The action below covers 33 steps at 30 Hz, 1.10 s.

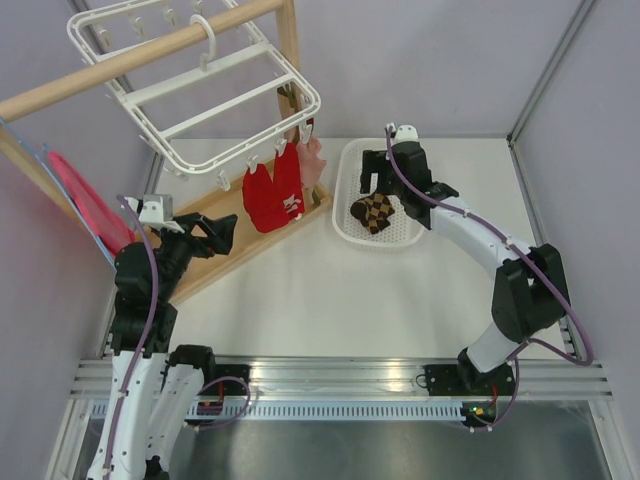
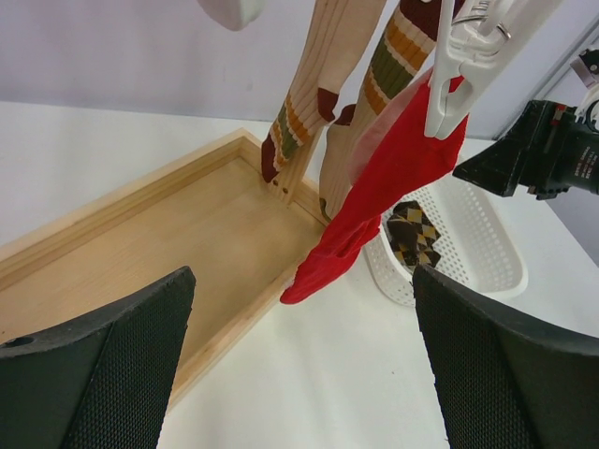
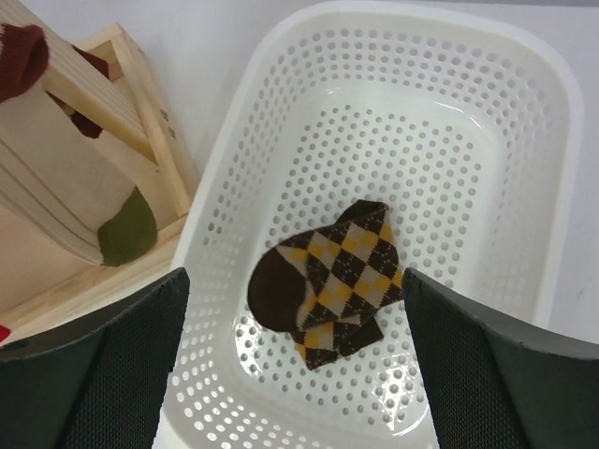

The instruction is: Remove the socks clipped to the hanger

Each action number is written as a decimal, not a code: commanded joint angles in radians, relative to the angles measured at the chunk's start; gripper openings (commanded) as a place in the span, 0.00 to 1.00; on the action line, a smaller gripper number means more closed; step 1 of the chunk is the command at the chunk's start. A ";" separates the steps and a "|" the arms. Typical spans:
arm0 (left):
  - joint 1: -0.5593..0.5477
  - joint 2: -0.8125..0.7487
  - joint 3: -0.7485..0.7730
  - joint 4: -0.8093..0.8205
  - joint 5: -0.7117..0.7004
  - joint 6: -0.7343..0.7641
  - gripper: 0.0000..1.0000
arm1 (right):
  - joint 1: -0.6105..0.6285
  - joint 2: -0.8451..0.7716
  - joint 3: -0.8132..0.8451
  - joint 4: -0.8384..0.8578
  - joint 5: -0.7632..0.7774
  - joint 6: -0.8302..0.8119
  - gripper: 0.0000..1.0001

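Observation:
The white hanger [image 1: 200, 95] hangs by its hook from a wooden rod. Two red socks [image 1: 275, 190] and a pale sock [image 1: 313, 160] dangle from clips at its front edge. In the left wrist view a white clip [image 2: 447, 89] pinches a red sock [image 2: 393, 173], with cream striped socks [image 2: 314, 89] behind. My left gripper [image 1: 222, 233] [image 2: 304, 374] is open and empty, raised and short of the red socks. My right gripper [image 1: 368, 190] [image 3: 295, 374] is open above the basket. A brown diamond-checkered sock [image 3: 332, 290] [image 1: 373, 212] lies loose in it.
The white mesh basket [image 1: 345, 165] [image 3: 552, 187] stands right of the wooden rack base [image 1: 215, 215] [image 2: 140, 234]. The rack's upright post [image 1: 291, 45] rises beside the socks. A red object [image 1: 85, 200] leans at the far left. Grey walls enclose the table.

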 commanded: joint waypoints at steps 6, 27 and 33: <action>-0.007 -0.018 0.002 0.000 0.012 0.018 1.00 | -0.030 -0.100 -0.090 -0.013 -0.024 -0.001 0.98; -0.098 0.074 -0.059 0.089 -0.010 -0.125 1.00 | -0.039 -0.292 -0.325 0.145 -0.203 0.104 0.98; -0.145 0.190 -0.016 0.154 -0.045 -0.108 1.00 | -0.039 -0.326 -0.389 0.172 -0.222 0.106 0.98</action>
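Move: Ahead of the left hand hangs the near red sock, its middle about 9 cm farther out, 9 cm to the right and some 6 cm lower. The second red sock is roughly 4 cm beyond it and 5 cm farther right; the pink sock hangs about 16 cm ahead and 17 cm right of that hand. From the right hand the near red sock is about 23 cm left, 9 cm back and 5 cm higher; the checkered sock lies in the basket some 18 cm straight below. Sinking about 5 cm and shifting 4 cm right, the open left hand closes in on the near red sock, first easing back a centimetre, then pushing forward some 3 cm as its fingers tip down about 10 degrees. Meanwhile the empty, open right hand dips 2 cm and draws back about 7 cm from above the checkered sock towards the basket's near rim, rolling its left side up slightly. ##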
